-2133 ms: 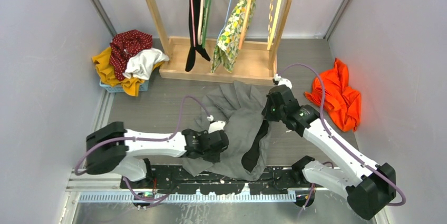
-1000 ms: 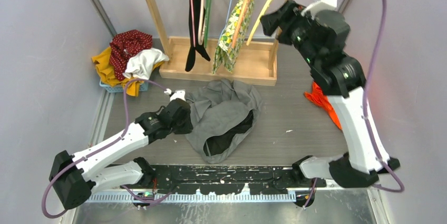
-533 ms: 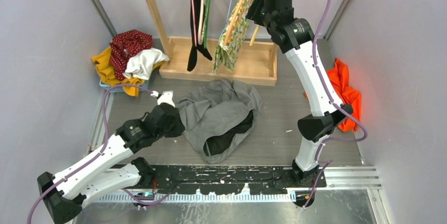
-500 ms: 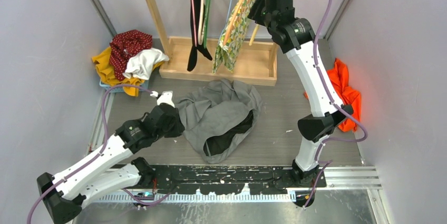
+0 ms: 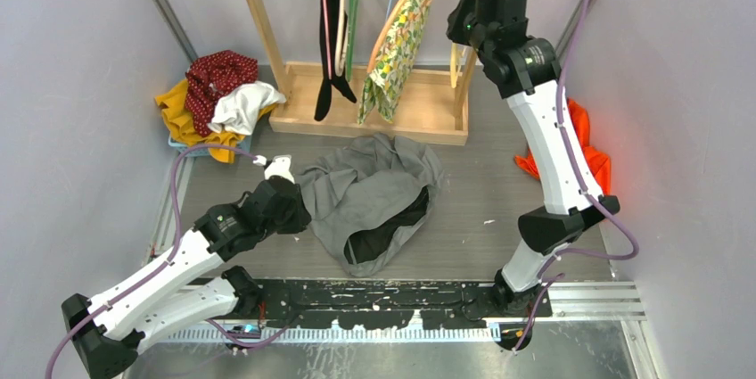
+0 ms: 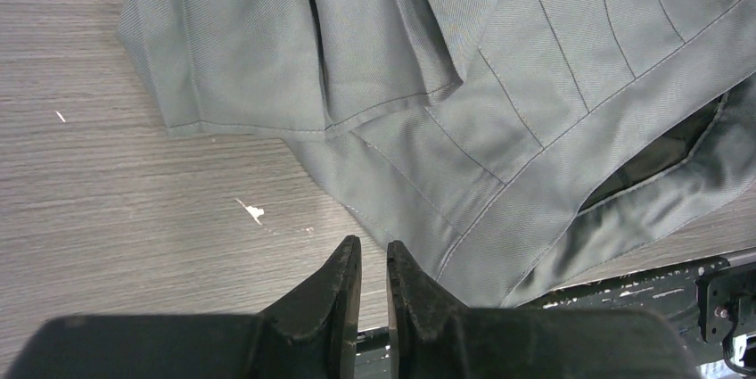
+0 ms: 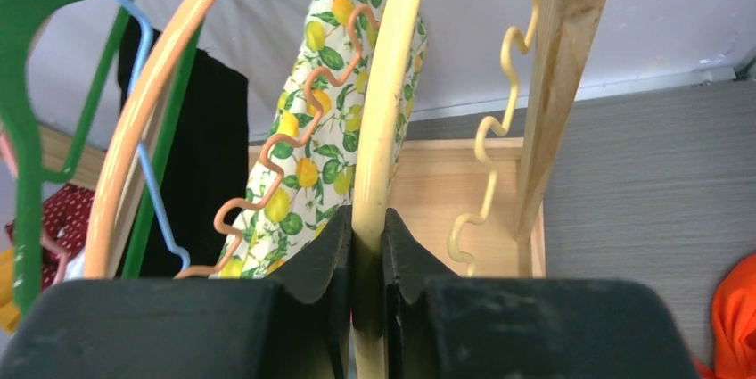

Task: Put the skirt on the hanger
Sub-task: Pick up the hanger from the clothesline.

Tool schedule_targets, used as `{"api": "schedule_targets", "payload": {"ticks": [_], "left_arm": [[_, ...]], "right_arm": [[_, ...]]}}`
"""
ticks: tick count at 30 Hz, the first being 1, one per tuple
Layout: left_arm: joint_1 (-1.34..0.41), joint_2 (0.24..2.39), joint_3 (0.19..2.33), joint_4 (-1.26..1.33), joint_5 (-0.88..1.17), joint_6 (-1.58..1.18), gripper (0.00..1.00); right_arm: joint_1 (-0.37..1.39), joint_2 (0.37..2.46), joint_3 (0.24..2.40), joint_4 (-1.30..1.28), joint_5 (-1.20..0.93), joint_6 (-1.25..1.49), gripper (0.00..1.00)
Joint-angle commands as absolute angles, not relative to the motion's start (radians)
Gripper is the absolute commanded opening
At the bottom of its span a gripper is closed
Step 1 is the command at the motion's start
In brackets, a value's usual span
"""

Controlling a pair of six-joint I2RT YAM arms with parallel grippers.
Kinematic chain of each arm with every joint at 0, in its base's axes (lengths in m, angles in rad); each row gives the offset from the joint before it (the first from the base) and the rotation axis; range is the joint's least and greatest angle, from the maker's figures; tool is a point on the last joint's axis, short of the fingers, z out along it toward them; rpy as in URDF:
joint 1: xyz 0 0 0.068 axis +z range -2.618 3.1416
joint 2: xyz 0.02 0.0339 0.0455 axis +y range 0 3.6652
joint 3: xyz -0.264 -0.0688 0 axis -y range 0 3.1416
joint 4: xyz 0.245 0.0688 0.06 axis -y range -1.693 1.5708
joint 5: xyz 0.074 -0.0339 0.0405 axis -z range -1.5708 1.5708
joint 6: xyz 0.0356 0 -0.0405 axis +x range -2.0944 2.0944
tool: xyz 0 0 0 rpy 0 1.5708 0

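The grey skirt lies crumpled on the table, its dark lining showing at the waist opening. My left gripper hovers low at the skirt's left edge. Its jaws are nearly touching, with only bare table showing in the thin slit between them. My right gripper is raised at the rack's right end. It is shut on the rod of a pale yellow hanger, which still hangs among the other hangers; its lower part dangles below the gripper.
The wooden rack on its base carries a black garment, a lemon-print garment, and orange, green and blue hangers. An orange cloth lies right. A basket of clothes sits left. Walls close both sides.
My right arm rose from the skirt to the rack, shifted right, and its jaws closed on the yellow hanger. My left arm dragged the skirt left, then held still.
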State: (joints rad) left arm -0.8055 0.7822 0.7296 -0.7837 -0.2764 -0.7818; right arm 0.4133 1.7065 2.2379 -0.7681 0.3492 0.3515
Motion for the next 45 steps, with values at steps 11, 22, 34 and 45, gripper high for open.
{"api": "schedule_targets", "payload": {"ticks": [11,22,34,45], "left_arm": [[-0.81,0.779,0.724,-0.764,-0.265,-0.79,0.17],[-0.809,0.748,0.735,-0.791,-0.267,-0.785,0.17],[-0.829,0.799,0.774,-0.755,-0.095,-0.749,0.23],[-1.138,0.961,0.784,-0.688,-0.107,-0.8,0.41]], "right_arm": [[0.295,1.448,2.077,-0.49,-0.1,0.402,0.01],[0.19,1.174,1.666,-0.462,-0.252,0.591,0.01],[0.179,0.925,1.489,-0.712,-0.382,0.629,0.01],[0.198,0.723,1.384,-1.019,-0.709,0.688,0.01]]}}
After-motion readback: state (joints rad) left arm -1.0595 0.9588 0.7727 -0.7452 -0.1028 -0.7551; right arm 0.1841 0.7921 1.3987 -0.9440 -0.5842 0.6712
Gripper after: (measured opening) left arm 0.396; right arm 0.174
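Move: The yellow hanger is already in the right grip, still on the clothesline. The grey skirt it is bound for lies about 18 cm back, 17 cm left and 43 cm below the right hand; the orange hanger is some 10 cm left and 1 cm back, at hand height, the lemon skirt about 12 cm left, 2 cm ahead and 14 cm lower. From the left hand the grey skirt's middle is about 9 cm ahead, 15 cm right and 12 cm down. Keep the right gripper shut on the yellow hanger, raise it about 6 cm while easing back to unhook it from the line, then draw it back and down, well clear of the rack, some 28 cm back in all, rolling its left side up, tipping the fingers down and turning counter-clockwise. Late on, swing the left gripper right and back towards the grey skirt's open near end, turning clockwise and parting its fingers. ##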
